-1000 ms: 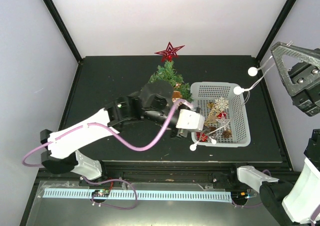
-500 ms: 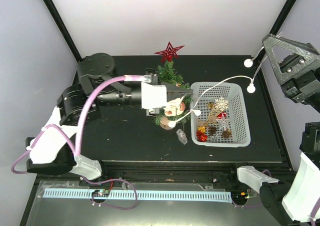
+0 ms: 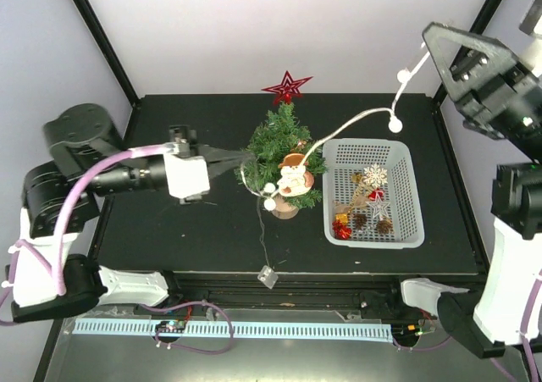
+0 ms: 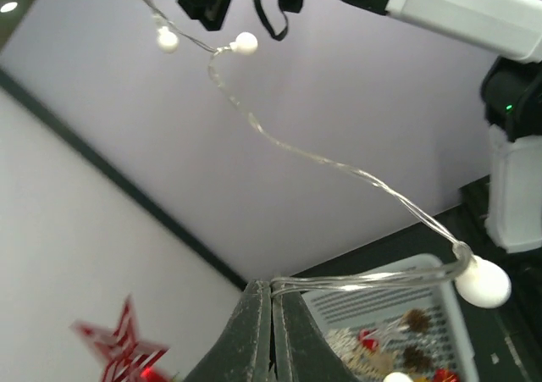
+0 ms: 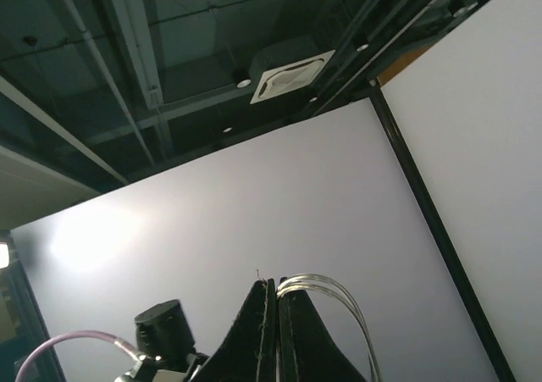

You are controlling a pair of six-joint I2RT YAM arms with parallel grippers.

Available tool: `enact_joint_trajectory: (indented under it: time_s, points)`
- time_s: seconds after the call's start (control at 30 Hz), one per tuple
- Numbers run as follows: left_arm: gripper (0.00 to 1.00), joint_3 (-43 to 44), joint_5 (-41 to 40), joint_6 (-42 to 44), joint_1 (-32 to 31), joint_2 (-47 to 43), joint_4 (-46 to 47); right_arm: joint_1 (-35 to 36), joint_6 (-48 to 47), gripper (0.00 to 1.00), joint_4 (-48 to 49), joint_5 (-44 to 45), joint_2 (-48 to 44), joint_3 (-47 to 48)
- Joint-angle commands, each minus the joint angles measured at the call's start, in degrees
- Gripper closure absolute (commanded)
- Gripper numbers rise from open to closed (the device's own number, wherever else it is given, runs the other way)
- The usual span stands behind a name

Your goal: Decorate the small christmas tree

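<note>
The small christmas tree [image 3: 282,145] stands mid-table with a red star [image 3: 287,86] on its top and a snowman ornament [image 3: 294,173] on its front. A clear light string [image 3: 356,121] with white bulbs runs from high at the right, across the tree, and down to a small clear box [image 3: 268,276] at the table's front edge. My left gripper [image 3: 240,156] is at the tree's left side, shut on the string [image 4: 364,279]. My right gripper [image 3: 426,33] is raised at the far right, shut on the string's other end [image 5: 326,285].
A white basket [image 3: 405,162] right of the tree holds a snowflake, pine cones, and red and gold ornaments. The left arm's purple cable loops over the table's left side. Black frame posts stand at the back corners.
My left gripper has swung from the basket to the tree's left side, dragging the string over the tree. The right gripper has shifted left. The clear box has slid to the front edge.
</note>
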Motion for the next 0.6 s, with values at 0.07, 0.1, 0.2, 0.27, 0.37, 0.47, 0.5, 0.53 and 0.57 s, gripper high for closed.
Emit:
enact_joint_trajectory:
  time_s: [0.07, 0.1, 0.2, 0.27, 0.37, 0.47, 0.5, 0.53, 0.57]
  points:
    - [0.98, -3.29, -4.62, 0.15, 7.40, -5.31, 0.09, 0.21, 7.38, 0.99, 9.23, -2.31, 7.38, -0.17]
    - [0.98, -4.05, -5.43, -0.12, 8.31, -5.77, 0.58, 0.24, 7.95, 0.99, 10.05, -2.45, 8.53, 0.15]
    - [0.99, -5.63, -8.42, -1.03, 10.81, -6.70, 2.42, 0.24, 10.77, 0.99, 13.58, -3.67, 13.42, 2.24]
    - [0.98, -6.09, -10.88, -1.66, 12.50, -6.80, 4.29, 0.27, 12.55, 0.99, 16.97, -3.44, 15.52, 2.31]
    - [0.98, -6.01, -13.72, -3.04, 15.18, -6.29, 6.98, 0.23, 15.44, 0.99, 21.33, -2.75, 19.27, 3.12]
    - [0.98, -5.23, -16.17, -4.07, 17.43, -5.36, 8.76, 0.18, 18.25, 0.99, 23.99, -2.71, 23.66, 6.08]
    - [0.98, -4.97, -16.60, -4.32, 18.35, -5.04, 9.28, 0.23, 19.05, 0.99, 24.89, -2.55, 24.93, 6.99]
    - [0.98, -4.66, -16.91, -4.50, 19.68, -4.81, 9.99, 0.20, 20.19, 0.99, 25.70, -2.45, 26.05, 8.43]
    - [0.98, -4.44, -17.26, -4.84, 20.63, -4.49, 10.60, 0.21, 21.23, 0.99, 26.50, -2.40, 27.40, 9.54]
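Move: The red star on the tree's tip lies about 13 cm ahead of the left gripper, 5 cm to its right and roughly level. The snowman on the tree's front is 9 cm ahead, 7 cm right and some 27 cm lower. From the right gripper the star is about 8 cm ahead, 17 cm left and 13 cm below, while the ornament basket is 14 cm ahead, 12 cm right and some 69 cm down. Sweep the right gripper about 19 cm forward, dipping slightly and tipping some 15 degrees downward, past the star on its right. Meanwhile bring the left gripper forward and left, first mostly left and then forward, about 10 cm in all, round the tree's left side, turning it some 30 degrees counter-clockwise. Keep both grippers shut on the light string. ##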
